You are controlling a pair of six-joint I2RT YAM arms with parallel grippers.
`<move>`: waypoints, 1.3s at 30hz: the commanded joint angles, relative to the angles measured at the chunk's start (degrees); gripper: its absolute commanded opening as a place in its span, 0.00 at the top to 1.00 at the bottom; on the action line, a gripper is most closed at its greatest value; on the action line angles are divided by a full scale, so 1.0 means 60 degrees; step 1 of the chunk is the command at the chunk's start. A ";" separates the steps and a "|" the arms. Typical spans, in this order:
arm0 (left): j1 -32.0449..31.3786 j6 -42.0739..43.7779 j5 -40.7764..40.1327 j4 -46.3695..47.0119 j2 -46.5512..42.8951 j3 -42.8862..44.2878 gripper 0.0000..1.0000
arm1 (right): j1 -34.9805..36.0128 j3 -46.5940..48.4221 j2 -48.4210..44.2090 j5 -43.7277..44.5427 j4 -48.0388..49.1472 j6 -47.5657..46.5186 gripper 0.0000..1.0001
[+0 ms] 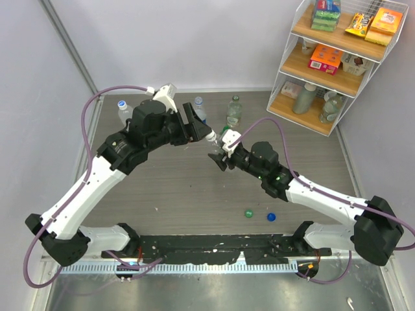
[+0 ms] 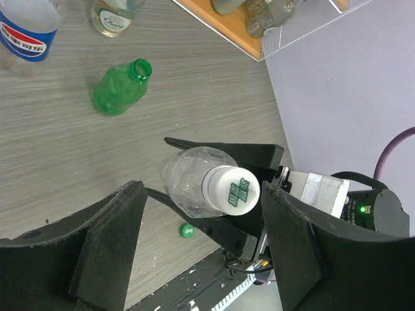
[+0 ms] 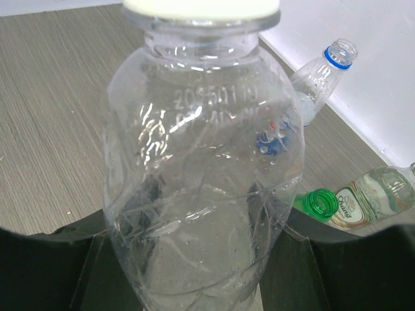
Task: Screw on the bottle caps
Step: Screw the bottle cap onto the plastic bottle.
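My right gripper (image 1: 220, 155) is shut on the body of the plain clear bottle (image 3: 201, 181) and holds it up above the table. The white cap (image 2: 233, 190) sits on that bottle's neck. My left gripper (image 2: 202, 214) is open around the cap, with a gap showing on each side. The green bottle (image 2: 117, 94) stands uncapped on the table. The cola-label bottle (image 2: 29, 32) stands behind it. The green cap (image 1: 248, 212) and the blue cap (image 1: 271, 217) lie loose near the front.
A wire shelf (image 1: 337, 65) with snacks and bottles stands at the back right. A clear bottle with a blue cap stands at the back left. A green-label bottle (image 1: 233, 111) stands at the back middle. White walls enclose the table.
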 commanded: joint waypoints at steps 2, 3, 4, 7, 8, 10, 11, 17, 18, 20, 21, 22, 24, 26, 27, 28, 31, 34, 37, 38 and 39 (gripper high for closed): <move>-0.0013 0.0127 -0.0009 0.0131 0.0136 0.0504 0.25 | 0.0046 0.0133 0.0135 0.0110 0.0223 -0.0229 0.99; -0.0013 0.0156 0.0310 0.0087 0.0195 0.0534 0.26 | 0.0060 0.0148 0.0164 0.0095 0.0150 -0.0243 0.99; -0.0013 0.0156 0.0327 0.0072 0.0239 0.0578 0.27 | 0.0046 0.0191 0.0179 0.0081 0.0091 -0.0258 0.99; -0.0027 0.0186 0.0371 -0.0016 0.0327 0.0636 0.31 | 0.0060 0.0294 0.0310 0.0066 -0.0187 -0.0302 0.99; -0.0027 0.0229 0.0372 -0.0059 0.0356 0.0637 0.32 | 0.0046 0.0323 0.0325 0.0124 -0.0231 -0.0331 0.99; -0.0027 0.0302 0.0372 -0.0147 0.0385 0.0651 0.33 | 0.0046 0.0397 0.0369 0.0154 -0.0421 -0.0317 0.99; -0.0027 0.0346 0.0372 -0.0206 0.0415 0.0680 0.33 | 0.0060 0.0441 0.0384 0.0183 -0.0538 -0.0317 0.99; -0.0027 0.0552 0.0182 -0.0631 0.0605 0.0900 0.35 | 0.0060 0.0543 0.0398 0.0183 -0.0686 -0.0287 0.99; -0.0027 0.0566 0.0152 -0.0718 0.0663 0.0915 0.35 | 0.0046 0.0558 0.0413 0.0183 -0.0715 -0.0287 0.99; -0.0027 0.0610 0.0123 -0.0836 0.0766 0.0973 0.37 | 0.0046 0.0573 0.0413 0.0197 -0.0730 -0.0288 0.99; -0.0042 0.0625 0.0152 -0.0894 0.0810 0.0988 0.37 | 0.0060 0.0573 0.0399 0.0212 -0.0744 -0.0302 0.99; -0.0042 0.0625 0.0195 -0.0909 0.0825 0.1003 0.37 | 0.0060 0.0587 0.0398 0.0198 -0.0774 -0.0317 0.99; -0.0071 0.0611 0.0167 -0.0866 0.0840 0.0945 0.38 | 0.0046 0.0587 0.0384 0.0183 -0.0788 -0.0302 0.99; -0.0086 0.0567 0.0239 -0.0793 0.0840 0.0871 0.38 | 0.0046 0.0587 0.0369 0.0139 -0.0803 -0.0302 0.99; -0.0086 0.0552 0.0327 -0.0734 0.0840 0.0827 0.39 | 0.0060 0.0587 0.0369 0.0125 -0.0803 -0.0288 0.99; -0.0086 0.0508 0.0400 -0.0705 0.0840 0.0798 0.39 | 0.0046 0.0587 0.0369 0.0124 -0.0803 -0.0287 0.99; -0.0086 0.0435 0.0591 -0.0617 0.0854 0.0696 0.41 | 0.0060 0.0602 0.0384 0.0168 -0.0803 -0.0302 0.99; -0.0086 0.0464 0.0489 -0.0748 0.0883 0.0724 0.44 | 0.0060 0.0617 0.0355 0.0183 -0.0818 -0.0258 0.99; -0.0086 0.0493 0.0401 -0.0778 0.0854 0.0710 0.45 | 0.0060 0.0617 0.0340 0.0139 -0.0818 -0.0229 0.99; -0.0086 0.0493 0.0401 -0.0792 0.0869 0.0710 0.45 | 0.0060 0.0617 0.0325 0.0110 -0.0818 -0.0243 0.99; -0.0086 0.0508 0.0415 -0.0821 0.0898 0.0739 0.44 | 0.0060 0.0617 0.0296 0.0110 -0.0818 -0.0229 0.99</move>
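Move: The white cap, already sitting on the clear bottle, lies about 3 cm to the left hand's right, roughly level with it fore and aft and some 1 cm lower. From the right hand, which still grips the bottle, the cap is some 8 cm up, 2 cm ahead and 2 cm left. The green bottle stands about 11 cm ahead, 7 cm right and 27 cm below the left hand; the Pepsi bottle 18 cm ahead, 2 cm left and 25 cm below. The capped bottle is lowered nearly 4 cm by the right hand, which keeps its grip and tips its fingers slightly down, then holds there. The left hand follows the cap down some 2.5 cm and edges about 1 cm right, fingers tipping down a little and narrowing from about three quarters to just over half open around the line of the cap, without closing on it. ##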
